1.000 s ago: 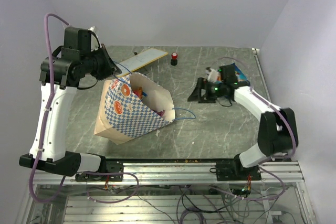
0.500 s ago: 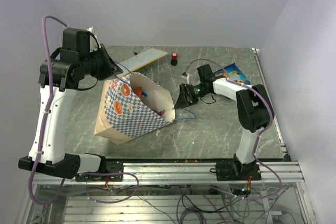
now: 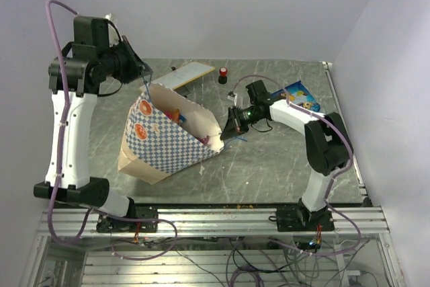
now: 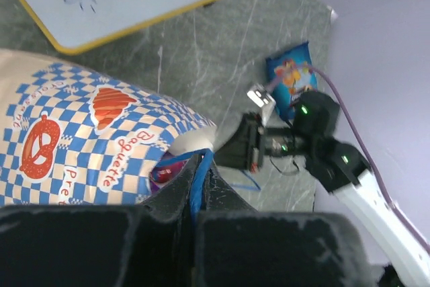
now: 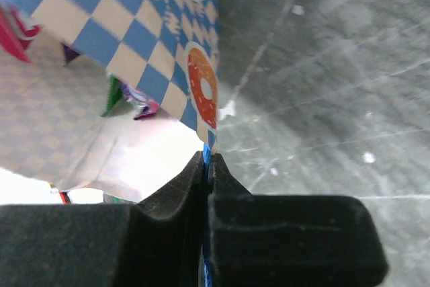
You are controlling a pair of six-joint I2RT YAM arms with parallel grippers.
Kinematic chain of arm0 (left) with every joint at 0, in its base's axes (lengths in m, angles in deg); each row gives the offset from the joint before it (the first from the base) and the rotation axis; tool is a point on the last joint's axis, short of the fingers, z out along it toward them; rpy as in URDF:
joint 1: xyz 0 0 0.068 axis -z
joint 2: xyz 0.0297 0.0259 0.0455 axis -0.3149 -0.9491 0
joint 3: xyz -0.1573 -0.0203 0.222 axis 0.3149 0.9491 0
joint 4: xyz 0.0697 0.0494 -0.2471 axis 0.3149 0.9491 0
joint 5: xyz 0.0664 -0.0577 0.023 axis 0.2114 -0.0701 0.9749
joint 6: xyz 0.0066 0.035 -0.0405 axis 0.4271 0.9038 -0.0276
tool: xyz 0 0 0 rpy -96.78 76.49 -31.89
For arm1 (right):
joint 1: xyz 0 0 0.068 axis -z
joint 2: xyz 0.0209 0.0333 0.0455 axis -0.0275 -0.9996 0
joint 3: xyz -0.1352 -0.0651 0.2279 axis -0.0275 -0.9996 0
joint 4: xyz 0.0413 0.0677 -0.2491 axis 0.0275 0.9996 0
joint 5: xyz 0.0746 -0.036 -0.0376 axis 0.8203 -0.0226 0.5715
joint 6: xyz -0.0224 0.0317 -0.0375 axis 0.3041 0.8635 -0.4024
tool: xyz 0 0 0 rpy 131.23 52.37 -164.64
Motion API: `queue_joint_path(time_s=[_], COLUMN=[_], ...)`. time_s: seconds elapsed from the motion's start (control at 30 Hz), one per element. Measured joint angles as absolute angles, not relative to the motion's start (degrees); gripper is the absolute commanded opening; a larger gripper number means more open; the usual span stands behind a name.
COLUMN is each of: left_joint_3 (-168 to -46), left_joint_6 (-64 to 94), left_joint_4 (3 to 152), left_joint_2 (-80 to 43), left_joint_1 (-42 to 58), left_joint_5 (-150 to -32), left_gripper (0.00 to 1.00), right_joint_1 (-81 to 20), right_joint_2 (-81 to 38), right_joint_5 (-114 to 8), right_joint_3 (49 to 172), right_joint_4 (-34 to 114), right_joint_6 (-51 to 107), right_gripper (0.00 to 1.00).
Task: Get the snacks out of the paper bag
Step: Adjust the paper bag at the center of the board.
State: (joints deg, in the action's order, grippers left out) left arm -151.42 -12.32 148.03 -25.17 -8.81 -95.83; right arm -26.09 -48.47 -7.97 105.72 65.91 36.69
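Observation:
The blue-and-white checkered paper bag [image 3: 164,146] lies tilted on the table with its mouth toward the right. My left gripper [image 3: 142,72] is raised at the bag's far rim, shut on a blue cord handle [image 4: 199,181]. My right gripper [image 3: 230,129] is at the bag's right rim, shut on the other blue cord handle [image 5: 207,157]. Inside the bag [image 5: 80,92] I see magenta and green snack packets [image 5: 131,99] and a red packet [image 3: 176,115]. A blue snack packet [image 3: 300,96] lies on the table at the far right; it also shows in the left wrist view [image 4: 291,78].
A flat white board with yellow edge [image 3: 185,74] lies behind the bag. A small red-and-black knob [image 3: 222,75] stands beside it. The table's right edge [image 3: 336,99] is near the blue packet.
My right gripper moved left from beside the blue packet to the bag's rim and shut on the cord handle. My left gripper rose, lifting the bag's far rim.

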Motion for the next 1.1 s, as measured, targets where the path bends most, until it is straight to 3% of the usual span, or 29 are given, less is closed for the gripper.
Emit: queue_joint_path(time_s=[0.27,0.67,0.93,1.1], left_joint_3=[-160.77,-160.1,-136.23,-130.44], left_joint_6=[-12.45,-19.79,-16.1,-10.33], left_joint_4=[145.76,123.05,120.54,126.81], left_joint_2=[-32.78,-39.58,-24.06,-14.53], left_joint_1=[-17.32,-21.93,-22.06,-22.06], left_joint_5=[-99.77,-116.1,-118.54,-117.93], left_gripper=[0.07,0.07,0.07,0.07], right_joint_1=[-27.07,-36.64,-43.46,-46.09], right_joint_2=[-35.58,-35.53,-37.63,-38.35], right_joint_5=[-8.63,-14.01,-19.23,-21.87], right_joint_3=[104.14,101.0,93.08,91.68], right_joint_4=[58.07,42.85,39.66,39.29], right_joint_6=[54.19,70.17,72.44,71.94], right_gripper=[0.0,0.0,0.02,0.06])
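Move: Just beneath the left hand, which still holds one blue handle, lies the middle of the paper bag, about 5 cm back, 2 cm right and 27 cm below. The whiteboard is some 17 cm ahead of that hand and 6 cm to its right, 32 cm down, with the red-capped thing about 20 cm ahead and 23 cm right. From the right hand, pinching the other handle low at the mouth, the bag's middle is 20 cm left and roughly level ahead, 3 cm higher; the blue snack pack sits 16 cm ahead, 25 cm right. Swinging the paper bag by its two handles: the left hand carries its handle about 12 cm forward and 6 cm up, slightly left, tipping its fingers upward, then comes back and down to nearly where it began. The right hand, fingers still shut on its handle, rises some 10 cm, then draws left and back while sinking again. ##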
